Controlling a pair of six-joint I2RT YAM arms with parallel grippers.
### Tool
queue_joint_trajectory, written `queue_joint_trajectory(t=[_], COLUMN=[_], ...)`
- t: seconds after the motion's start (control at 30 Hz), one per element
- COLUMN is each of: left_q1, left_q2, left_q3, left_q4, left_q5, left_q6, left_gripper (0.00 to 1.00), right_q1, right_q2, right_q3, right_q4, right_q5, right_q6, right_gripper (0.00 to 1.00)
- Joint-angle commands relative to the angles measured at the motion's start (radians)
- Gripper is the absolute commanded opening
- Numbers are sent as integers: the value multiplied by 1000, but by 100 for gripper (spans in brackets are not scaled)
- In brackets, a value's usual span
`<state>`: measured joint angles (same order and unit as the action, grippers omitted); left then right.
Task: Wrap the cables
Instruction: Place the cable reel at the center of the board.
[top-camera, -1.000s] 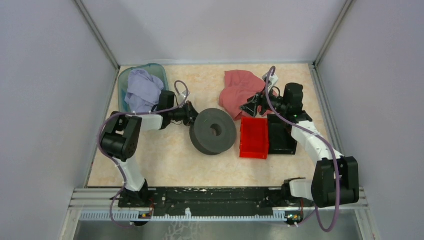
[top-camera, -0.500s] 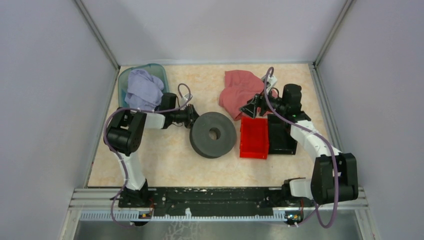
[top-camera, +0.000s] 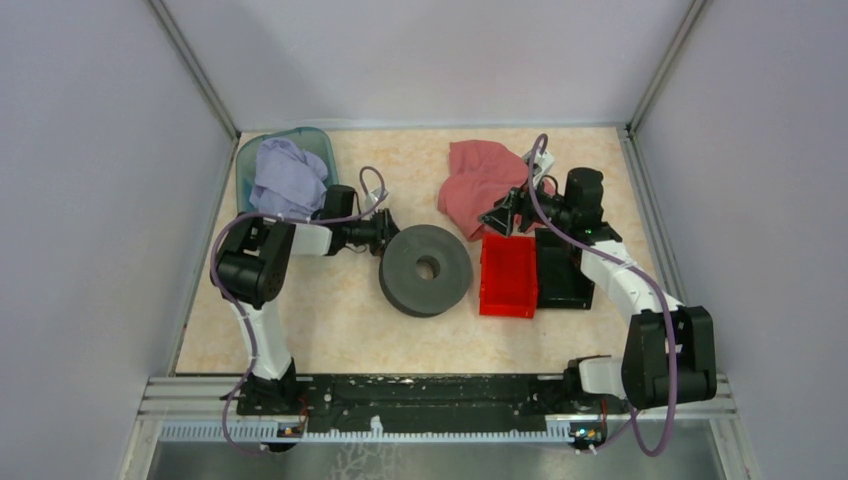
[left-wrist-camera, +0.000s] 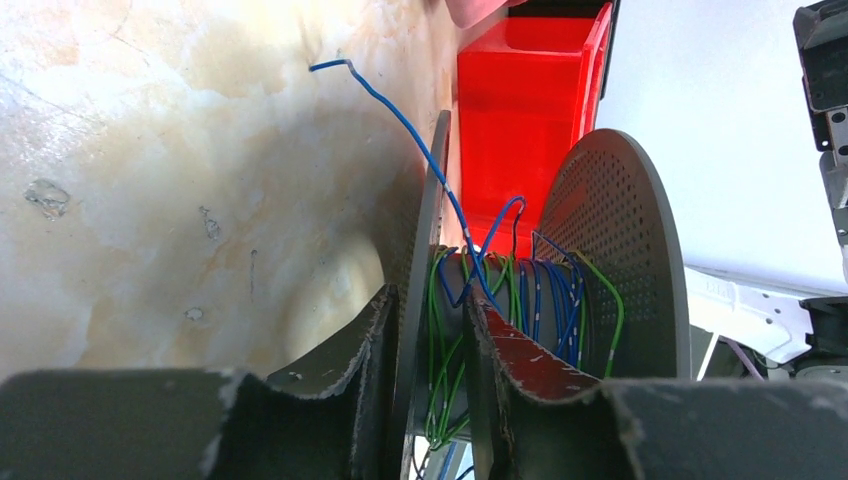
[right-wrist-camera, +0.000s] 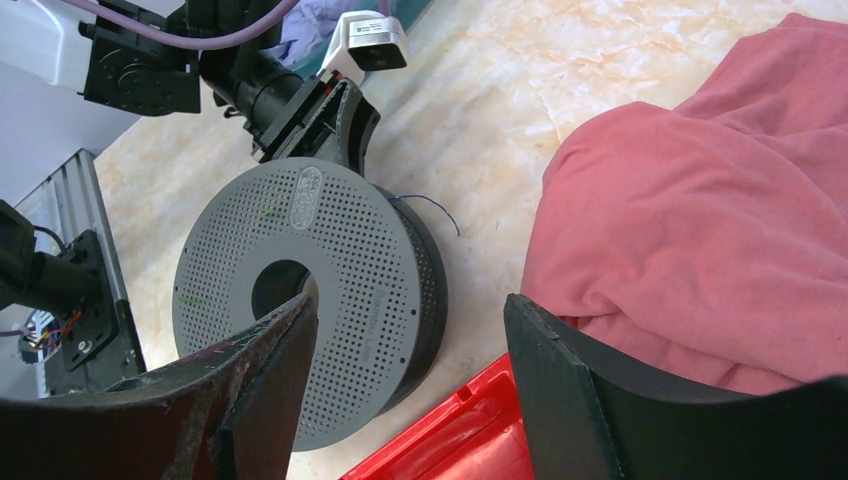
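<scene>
The cables are thin blue and green wires (left-wrist-camera: 530, 300) wound loosely on the core of a grey perforated spool (top-camera: 427, 267), which lies flat mid-table. One blue end (left-wrist-camera: 400, 105) sticks out over the table and also shows as a short curl (right-wrist-camera: 435, 205) in the right wrist view. My left gripper (left-wrist-camera: 430, 310) is at the spool's left edge (top-camera: 385, 232). Its jaws stand apart astride the lower flange (left-wrist-camera: 432, 200), with green wire showing in the gap. My right gripper (right-wrist-camera: 410, 330) hangs open and empty above the pink cloth's front edge, right of the spool (right-wrist-camera: 300, 290).
A red bin (top-camera: 508, 275) sits just right of the spool, with a black tray (top-camera: 563, 268) beyond it. A pink cloth (top-camera: 480, 185) lies behind them. A teal basket (top-camera: 245, 160) holding a lilac cloth (top-camera: 285, 175) stands at the back left.
The left jaws have parted on the spool's flange. The spool, raised and tilted a second ago, now lies flatter. The left elbow has swung inward. The right arm has held still.
</scene>
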<state>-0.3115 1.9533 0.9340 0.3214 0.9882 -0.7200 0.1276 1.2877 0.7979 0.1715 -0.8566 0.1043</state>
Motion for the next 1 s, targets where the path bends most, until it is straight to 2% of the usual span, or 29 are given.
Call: queue_joint_trajectory(t=[0.0, 0.57, 0.97], left_q1=[13, 51, 60], left_q2=[13, 25, -13], left_q3=[34, 49, 77], left_q4=[-13, -114, -213], left_q5=[40, 15, -64], left_q6=[49, 157, 235], left_gripper=[36, 57, 61], right_q1=[-4, -3, -3], right_q2=[-2, 0, 0], right_q3=[-2, -7, -7], right_q4=[49, 55, 56], right_q5=[-8, -12, -12], right_q6=[-12, -4, -4], right_gripper=[69, 70, 70])
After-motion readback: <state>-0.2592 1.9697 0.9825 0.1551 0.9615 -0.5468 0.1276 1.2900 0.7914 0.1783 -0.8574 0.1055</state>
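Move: The cable reel is tilted at the left hand, with the rim of its lower flange between the parted fingers. Its middle lies about 7 cm to the right, 5 cm back and slightly above. The red box is some 24 cm to the right and 5 cm back, with the black box 11 cm farther right of it. The red cloth lies about 19 cm right and 12 cm ahead. From the right hand the reel is roughly 14 cm left, 9 cm back and 13 cm below. Leftward, and a little down, the left hand eases some 2 cm away from the reel, drifting about 1 cm forward. Its already parted fingers go on opening, from about a third to some three fifths of their range, and come free of the lower flange's rim. The wrist rolls only about 5 degrees. ##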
